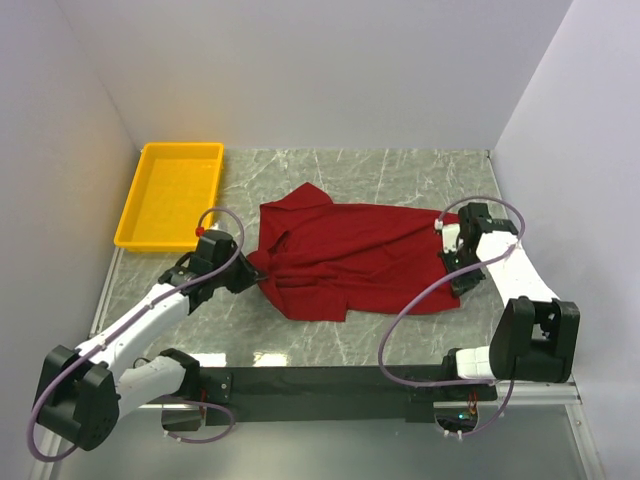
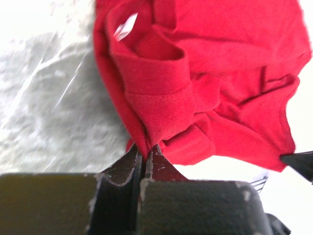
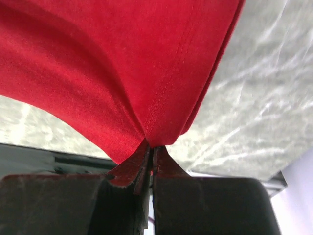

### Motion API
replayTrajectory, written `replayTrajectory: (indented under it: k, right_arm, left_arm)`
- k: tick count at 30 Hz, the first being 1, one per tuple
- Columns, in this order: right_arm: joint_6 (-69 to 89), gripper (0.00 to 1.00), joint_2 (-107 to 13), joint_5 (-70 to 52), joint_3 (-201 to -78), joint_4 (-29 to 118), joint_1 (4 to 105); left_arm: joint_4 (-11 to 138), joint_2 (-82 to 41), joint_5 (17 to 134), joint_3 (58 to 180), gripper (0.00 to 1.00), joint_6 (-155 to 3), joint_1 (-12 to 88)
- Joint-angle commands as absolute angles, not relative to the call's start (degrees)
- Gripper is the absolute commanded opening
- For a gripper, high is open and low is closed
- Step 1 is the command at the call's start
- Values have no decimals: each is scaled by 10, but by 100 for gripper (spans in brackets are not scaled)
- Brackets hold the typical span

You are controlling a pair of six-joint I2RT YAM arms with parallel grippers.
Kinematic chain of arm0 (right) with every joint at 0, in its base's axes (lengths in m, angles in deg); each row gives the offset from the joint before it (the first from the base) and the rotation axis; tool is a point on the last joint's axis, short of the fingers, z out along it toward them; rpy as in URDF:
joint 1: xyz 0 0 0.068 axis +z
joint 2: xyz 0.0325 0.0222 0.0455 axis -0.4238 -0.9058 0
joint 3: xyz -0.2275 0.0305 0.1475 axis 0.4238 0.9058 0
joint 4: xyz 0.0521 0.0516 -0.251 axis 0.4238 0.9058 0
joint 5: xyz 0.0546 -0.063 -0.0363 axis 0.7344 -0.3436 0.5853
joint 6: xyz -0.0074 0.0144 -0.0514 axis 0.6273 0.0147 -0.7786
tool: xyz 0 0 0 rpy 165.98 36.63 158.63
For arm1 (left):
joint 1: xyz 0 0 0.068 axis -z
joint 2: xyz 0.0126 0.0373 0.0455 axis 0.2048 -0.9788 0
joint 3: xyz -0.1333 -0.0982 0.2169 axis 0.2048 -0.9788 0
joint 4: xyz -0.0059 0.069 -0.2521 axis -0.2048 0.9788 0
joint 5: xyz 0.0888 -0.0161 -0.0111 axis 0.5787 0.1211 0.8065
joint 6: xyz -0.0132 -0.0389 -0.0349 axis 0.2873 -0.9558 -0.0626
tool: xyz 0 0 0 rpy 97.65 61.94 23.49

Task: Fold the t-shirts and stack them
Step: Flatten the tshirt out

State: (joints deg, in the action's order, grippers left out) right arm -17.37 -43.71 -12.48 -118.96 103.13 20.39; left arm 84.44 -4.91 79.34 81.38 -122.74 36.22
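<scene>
One dark red t-shirt (image 1: 350,255) lies spread and rumpled across the middle of the marble table, its white neck label (image 2: 125,27) showing in the left wrist view. My left gripper (image 1: 252,275) sits at the shirt's left edge, shut on a bunched fold of cloth (image 2: 146,147) near the collar. At the shirt's right edge my right gripper (image 1: 452,262) is shut on a hemmed corner (image 3: 150,142), and the cloth fans up from its tips. The t-shirt (image 3: 122,63) fills the upper left of the right wrist view.
A yellow tray (image 1: 172,193) stands at the back left of the table. White walls close in the left, back and right sides. A black rail (image 1: 320,385) runs along the near edge between the arm bases.
</scene>
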Motion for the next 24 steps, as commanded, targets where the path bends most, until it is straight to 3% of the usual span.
replayTrajectory:
  k: [1,11,24]
  right_arm:
    - [-204,0,-400,-176,-1179,1059,198]
    - [-241,0,-386,-212,-1146,1030,154]
    - [-262,0,-399,-225,-1094,977,130]
  left_arm:
    - [900,-25,772,850,1,-1199,361]
    - [1008,-14,742,847,1,-1200,360]
    - [1031,-54,700,822,1,-1202,361]
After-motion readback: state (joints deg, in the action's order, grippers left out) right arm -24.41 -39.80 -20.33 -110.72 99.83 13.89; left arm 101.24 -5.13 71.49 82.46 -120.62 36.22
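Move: Both hands already hold the shirt's near side, gathered at the left and by its near corner at the right. The table's near edge lies some 20 cm straight back of the left hand and 10 cm below; the shirt's middle is about 21 cm to that hand's right and 3 cm farther out, the yellow box 21 cm left and 18 ahead. From the right hand the edge is roughly 17 cm straight back, the shirt's middle 23 cm left and 5 ahead, both some 7 cm lower. Back towards the table's near edge, both hands draw the shirt with fingers kept shut: the left about 6.5 cm almost straight back, sinking in the second half as its fingers tip some 15 degrees more downward. The right goes back a little and slants off to its right, 5 cm sideways, away from the left hand, then sinks slightly too. ##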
